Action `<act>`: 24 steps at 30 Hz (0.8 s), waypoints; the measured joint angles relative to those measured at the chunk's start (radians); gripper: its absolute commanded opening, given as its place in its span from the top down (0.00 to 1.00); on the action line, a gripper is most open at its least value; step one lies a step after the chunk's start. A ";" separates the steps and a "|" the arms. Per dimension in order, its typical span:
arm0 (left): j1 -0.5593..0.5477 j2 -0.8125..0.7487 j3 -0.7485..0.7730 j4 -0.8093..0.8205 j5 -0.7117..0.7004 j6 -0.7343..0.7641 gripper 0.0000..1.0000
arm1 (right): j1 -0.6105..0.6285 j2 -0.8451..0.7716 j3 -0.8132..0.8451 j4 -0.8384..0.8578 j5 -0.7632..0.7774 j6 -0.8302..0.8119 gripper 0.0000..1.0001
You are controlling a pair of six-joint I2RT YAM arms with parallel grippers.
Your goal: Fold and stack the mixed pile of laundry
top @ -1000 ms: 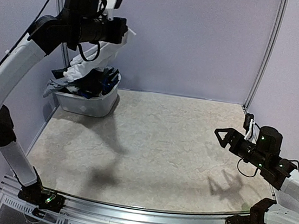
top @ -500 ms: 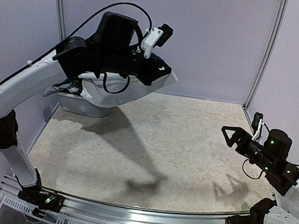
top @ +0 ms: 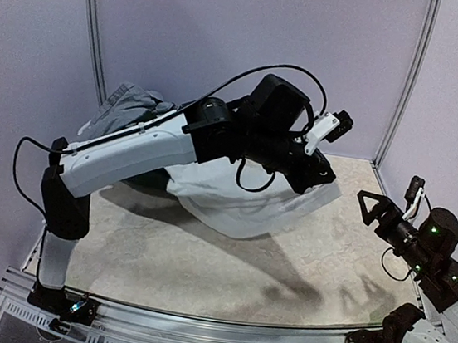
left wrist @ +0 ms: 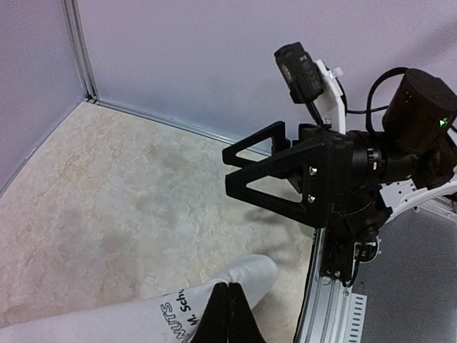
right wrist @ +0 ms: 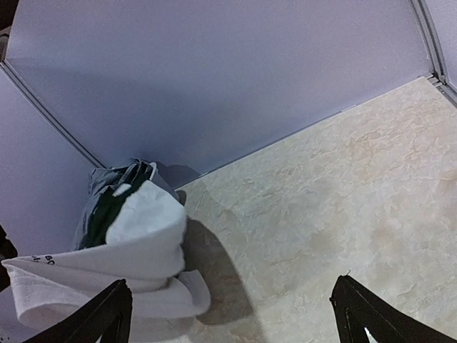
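Note:
My left gripper (top: pixel 322 173) reaches across the table towards the right and is shut on a corner of the white T-shirt (top: pixel 242 202). In the left wrist view its fingertips (left wrist: pixel 230 309) pinch white cloth with black print (left wrist: pixel 171 314). The shirt hangs from the grip and trails over the table towards the back left. The rest of the mixed laundry pile (top: pixel 129 101) sits at the back left, grey cloth on top; the right wrist view shows its grey and dark green pieces (right wrist: pixel 114 189) behind the white T-shirt (right wrist: pixel 139 239). My right gripper (top: pixel 368 207) stands open and empty at the right, facing the left one.
The beige table (top: pixel 200 268) is walled by lilac panels at the back and both sides. The left arm's long white link (top: pixel 131 155) spans the left half of the table. The right gripper (left wrist: pixel 268 171) is close in front of the left wrist camera.
The left arm has swung from above the basket at the back left across to the right, pulling the white T-shirt out over the table. The right gripper has drawn slightly rightward.

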 measured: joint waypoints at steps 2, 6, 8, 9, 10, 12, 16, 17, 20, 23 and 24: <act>-0.006 0.003 0.006 -0.005 -0.004 0.002 0.98 | 0.000 -0.012 0.000 -0.008 0.006 0.003 0.01; -0.003 -0.005 -0.014 -0.001 -0.047 -0.002 0.98 | 0.000 -0.017 -0.005 -0.016 0.018 0.008 0.01; 0.000 -0.017 -0.049 0.000 -0.072 -0.009 0.81 | 0.000 -0.017 -0.006 -0.021 0.020 0.010 0.01; 0.003 -0.023 -0.067 0.002 -0.081 -0.010 0.64 | 0.000 -0.017 -0.006 -0.021 0.021 0.010 0.01; 0.006 -0.034 -0.103 0.012 -0.096 -0.023 0.45 | 0.000 -0.017 -0.006 -0.022 0.022 0.011 0.01; 0.010 -0.051 -0.159 0.016 -0.125 -0.026 0.18 | 0.000 -0.017 -0.006 -0.023 0.022 0.011 0.01; 0.027 -0.087 -0.273 0.013 -0.223 -0.031 0.00 | 0.000 -0.016 -0.006 -0.024 0.023 0.011 0.01; 0.035 -0.099 -0.303 0.013 -0.261 -0.031 0.00 | 0.000 -0.016 -0.006 -0.024 0.023 0.011 0.01; 0.070 -0.132 -0.367 -0.003 -0.380 -0.027 0.01 | 0.000 -0.006 -0.006 -0.023 0.022 0.011 0.01; 0.134 -0.160 -0.407 -0.009 -0.465 -0.028 0.00 | 0.000 0.023 -0.006 -0.013 0.020 0.011 0.01; 0.158 -0.165 -0.415 -0.009 -0.488 -0.030 0.00 | 0.000 0.039 -0.006 -0.009 0.018 0.011 0.01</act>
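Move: My left hand holds the white end of the white-and-green garment. The bare table where it gets laid is centred about 9 cm ahead of that hand, 14 cm to its left and 33 cm below. The garment's green end trails some 16 cm ahead and 37 cm left, 27 cm lower; the laundry bin stands about 36 cm ahead and 47 cm left, 25 cm lower. From my right hand the laying spot is roughly 6 cm ahead, 25 cm left, 25 cm below. I open my left fingers from shut to wide and let go of the garment's white end above the table, the hand already starting to sink. I then swing the empty hand left and forward, back towards the bin, some 14 cm left and 12 cm forward in all and about 8 cm down, turning it roughly 35 degrees counter-clockwise. ##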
